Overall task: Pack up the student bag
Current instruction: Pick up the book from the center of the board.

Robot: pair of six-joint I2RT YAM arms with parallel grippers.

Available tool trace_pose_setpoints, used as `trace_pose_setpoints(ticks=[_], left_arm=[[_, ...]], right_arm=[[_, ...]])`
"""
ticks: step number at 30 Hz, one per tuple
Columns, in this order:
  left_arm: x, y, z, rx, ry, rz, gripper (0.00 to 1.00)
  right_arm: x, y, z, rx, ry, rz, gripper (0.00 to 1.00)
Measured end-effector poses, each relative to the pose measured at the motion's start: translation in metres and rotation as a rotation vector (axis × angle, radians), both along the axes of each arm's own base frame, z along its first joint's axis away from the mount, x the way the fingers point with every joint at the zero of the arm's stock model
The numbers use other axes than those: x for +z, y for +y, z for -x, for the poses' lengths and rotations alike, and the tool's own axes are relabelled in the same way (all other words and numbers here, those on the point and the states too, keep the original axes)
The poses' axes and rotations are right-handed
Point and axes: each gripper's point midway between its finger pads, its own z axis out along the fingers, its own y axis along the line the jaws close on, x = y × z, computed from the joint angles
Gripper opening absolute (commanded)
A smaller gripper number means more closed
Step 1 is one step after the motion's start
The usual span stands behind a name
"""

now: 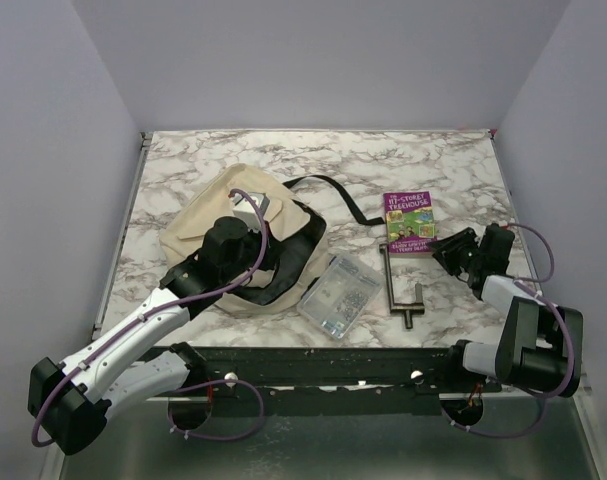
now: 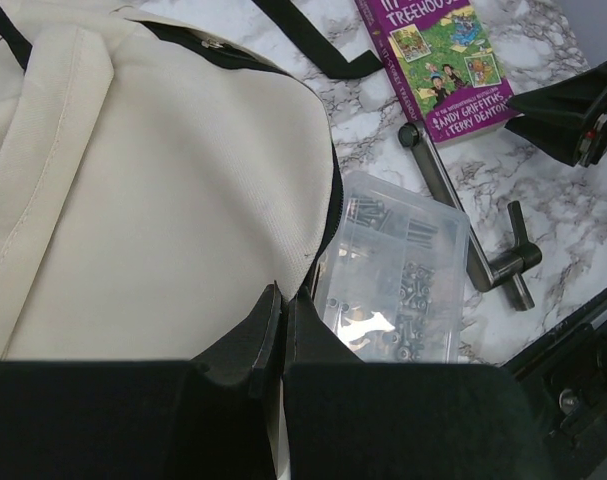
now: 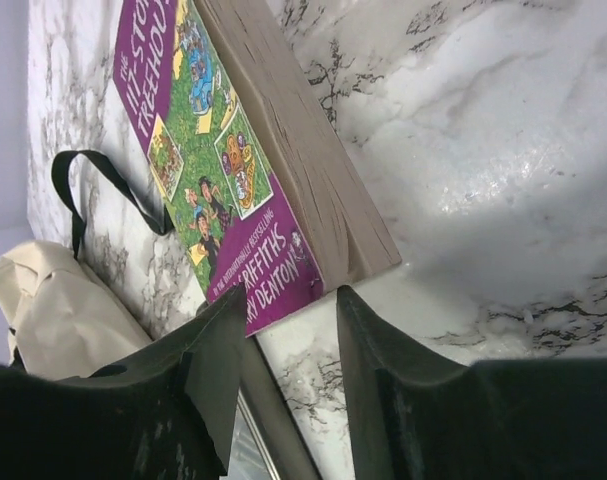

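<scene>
The student bag (image 1: 195, 232), cream with black straps, lies at the left of the marble table (image 1: 313, 160). My left gripper (image 1: 251, 212) sits over it. In the left wrist view that gripper (image 2: 283, 292) is shut at the bag's (image 2: 153, 200) zip edge, with a pale sliver of fabric between the fingers. A purple paperback book (image 1: 409, 222) lies flat at the right. My right gripper (image 3: 293, 292) is open, low at the book's (image 3: 208, 140) near corner, one finger over the cover and the other beside the page edge.
A clear plastic box of screws (image 1: 337, 296) lies just right of the bag, partly under its edge (image 2: 403, 280). A metal crank-shaped tool (image 1: 396, 285) lies between box and book. A black strap (image 1: 333, 190) trails from the bag toward the book.
</scene>
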Motion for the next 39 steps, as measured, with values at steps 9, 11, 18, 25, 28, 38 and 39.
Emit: trace_pose_setpoints(ticks=[9, 11, 18, 25, 28, 38, 39], left_arm=[[0.012, 0.002, 0.004, -0.033, -0.037, -0.017, 0.43], [0.024, 0.001, 0.003, -0.042, -0.061, -0.012, 0.52], [0.085, -0.021, 0.002, -0.125, -0.140, 0.089, 0.64], [0.072, -0.098, -0.025, -0.253, 0.061, 0.253, 0.65], [0.050, -0.134, -0.044, -0.277, 0.200, 0.297, 0.65], [-0.024, -0.205, -0.092, -0.240, 0.430, 0.341, 0.67], [-0.033, -0.207, -0.094, -0.219, 0.456, 0.343, 0.67]], right_arm=[[0.006, -0.004, -0.012, -0.020, -0.044, 0.003, 0.00], [0.006, -0.004, -0.015, -0.010, -0.053, 0.002, 0.00], [0.024, 0.004, -0.022, 0.025, -0.093, -0.046, 0.00], [0.063, 0.015, -0.035, 0.019, -0.160, -0.175, 0.00], [0.070, 0.019, -0.037, 0.012, -0.169, -0.233, 0.00], [0.086, 0.025, -0.041, -0.001, -0.173, -0.339, 0.00], [0.087, 0.025, -0.041, -0.003, -0.173, -0.348, 0.00]])
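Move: The treehouse book lies on the board with its near right corner between my right fingertips; its middle is about 9 cm ahead and 6 cm left of that hand, barely below it. The clamp bar is about 10 cm left and 10 cm back of my right hand. From my left hand, shut on the bag's flap, the book is about 15 cm ahead, 37 cm right and 16 cm lower, the parts box some 16 cm right and 7 cm back. I shut my right fingers on the book's near right corner, pinching the cover and upper pages, then lift them about 9 cm, easing a little forward and left and rolling my hand's left side up some 20 degrees. Meanwhile my left hand opens, lets go of the bag flap, rises clear, then swings about 20 cm right and 9 cm forward while sinking, jaws wide towards the book's left side. ##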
